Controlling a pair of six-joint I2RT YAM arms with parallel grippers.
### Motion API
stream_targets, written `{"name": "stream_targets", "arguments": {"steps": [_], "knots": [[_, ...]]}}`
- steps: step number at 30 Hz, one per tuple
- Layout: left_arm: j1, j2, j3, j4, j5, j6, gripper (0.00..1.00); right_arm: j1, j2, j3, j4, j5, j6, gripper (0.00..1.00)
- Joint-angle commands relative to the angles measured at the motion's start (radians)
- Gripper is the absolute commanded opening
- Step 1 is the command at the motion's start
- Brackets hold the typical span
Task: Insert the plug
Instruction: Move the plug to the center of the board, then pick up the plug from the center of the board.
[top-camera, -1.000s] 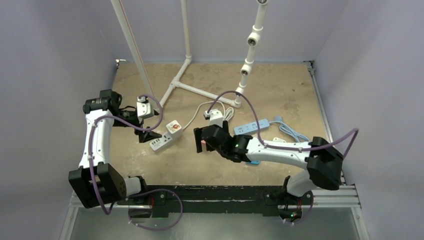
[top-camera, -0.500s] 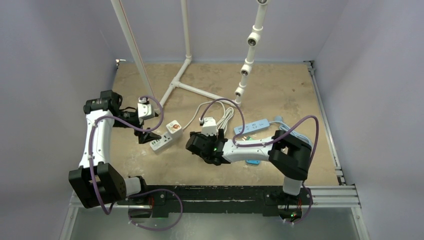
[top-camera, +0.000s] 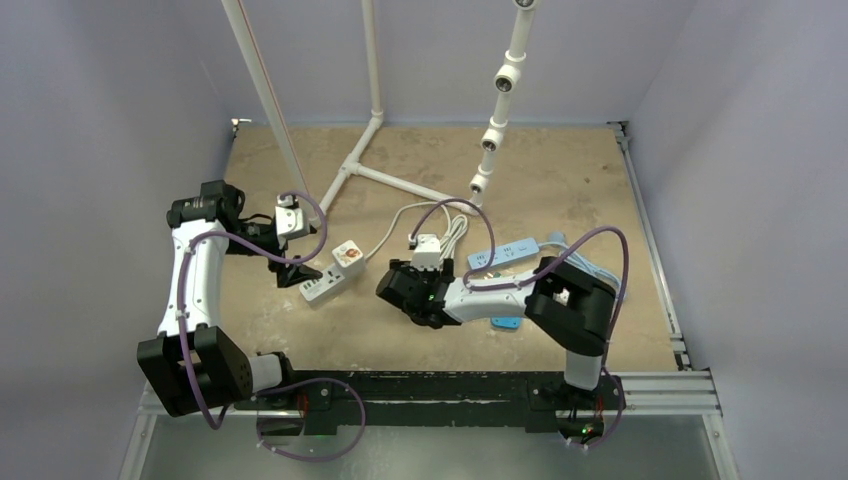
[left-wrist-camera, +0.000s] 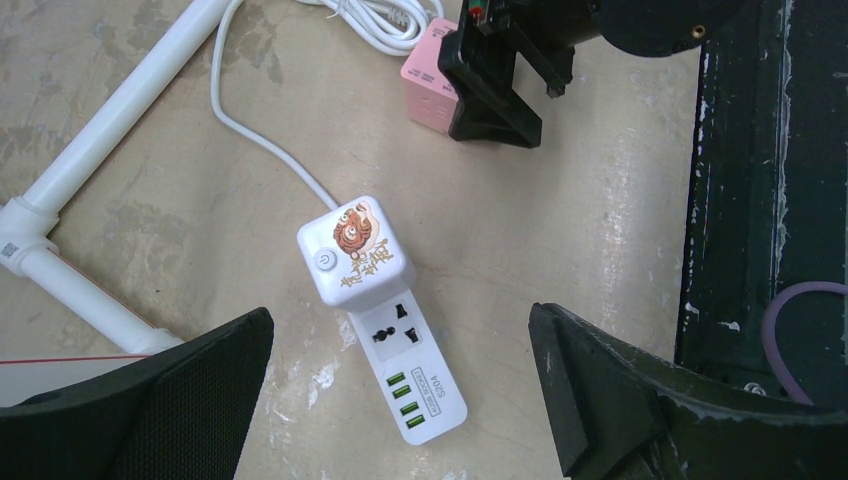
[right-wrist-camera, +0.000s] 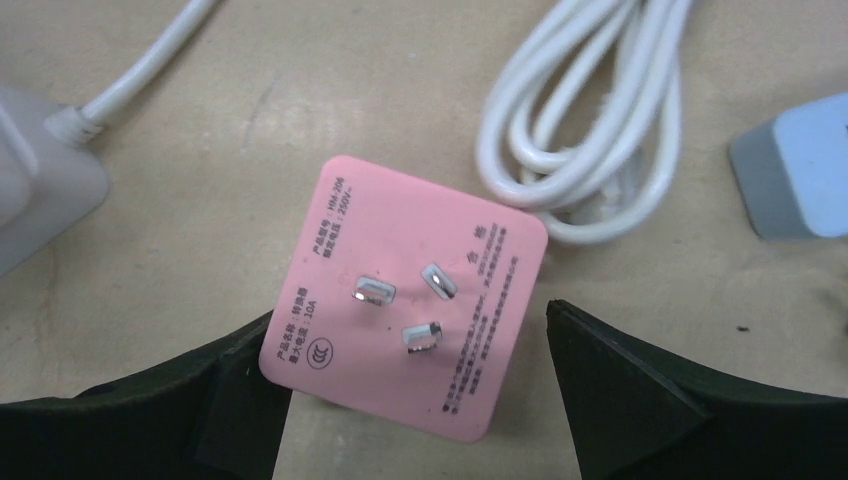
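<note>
A pink plug adaptor (right-wrist-camera: 405, 335) lies on the table with its three prongs up. My right gripper (right-wrist-camera: 412, 405) is open and straddles it; the left finger (right-wrist-camera: 140, 415) is at the plug's edge, the right finger (right-wrist-camera: 680, 400) stands apart. The white power strip (left-wrist-camera: 385, 320) with a cartoon-sticker cube and a free socket lies to the left. My left gripper (left-wrist-camera: 400, 400) is open above its USB end, touching nothing. In the top view the right gripper (top-camera: 405, 290) covers the plug and the left gripper (top-camera: 297, 272) is beside the strip (top-camera: 335, 270).
A coiled white cable (right-wrist-camera: 590, 130) lies just beyond the plug. A blue power strip (top-camera: 503, 253) with its cable lies to the right. A white pipe frame (top-camera: 400, 183) stands at the back. A small blue piece (top-camera: 505, 323) lies under the right arm.
The right arm has folded and its gripper has shifted slightly left, coming down over the pink plug. The left arm has not moved.
</note>
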Motion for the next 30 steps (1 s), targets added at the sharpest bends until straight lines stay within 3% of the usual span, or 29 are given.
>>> {"name": "stream_targets", "arguments": {"steps": [1,6,14,21,25,30], "knots": [[-0.003,-0.009,-0.002,-0.018,0.034,0.022,0.99,-0.022,-0.094,-0.067,-0.036,0.090,0.097,0.91],[-0.003,-0.011,-0.002,-0.018,0.036,0.021,0.99,-0.022,-0.157,-0.128,-0.112,0.106,0.152,0.89],[-0.004,-0.016,-0.005,-0.018,0.031,0.018,0.99,-0.021,-0.230,-0.192,-0.099,0.100,0.137,0.88],[-0.003,-0.015,0.000,-0.018,0.023,0.016,0.99,-0.021,-0.196,-0.176,-0.020,0.098,0.047,0.86],[-0.003,-0.013,0.006,-0.018,0.017,0.014,0.99,-0.021,-0.174,-0.176,0.054,0.087,-0.003,0.79],[-0.003,-0.015,0.011,-0.018,0.019,0.011,0.99,-0.021,-0.161,-0.186,0.080,0.076,-0.009,0.57]]}}
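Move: The pink plug stands prongs-up between the right hand's open fingers, its middle practically at the hand point and about 1 cm below. The white cable coil lies some 8 cm ahead and 6 cm to the right of the plug; the blue power strip's middle is about 15 cm right and 4 cm ahead, and the white power strip about 18 cm left. From the left hand, the plug is roughly 20 cm right, 2 cm ahead and 17 cm down. The pink plug is pushed along to the right by the right hand's left finger as the hand sweeps about 6 cm right, easing back slightly, towards the blue strip's side and turning a few degrees clockwise. The hand pauses, then comes back left a little over 1 cm while its fingers close onto the plug's two sides. ##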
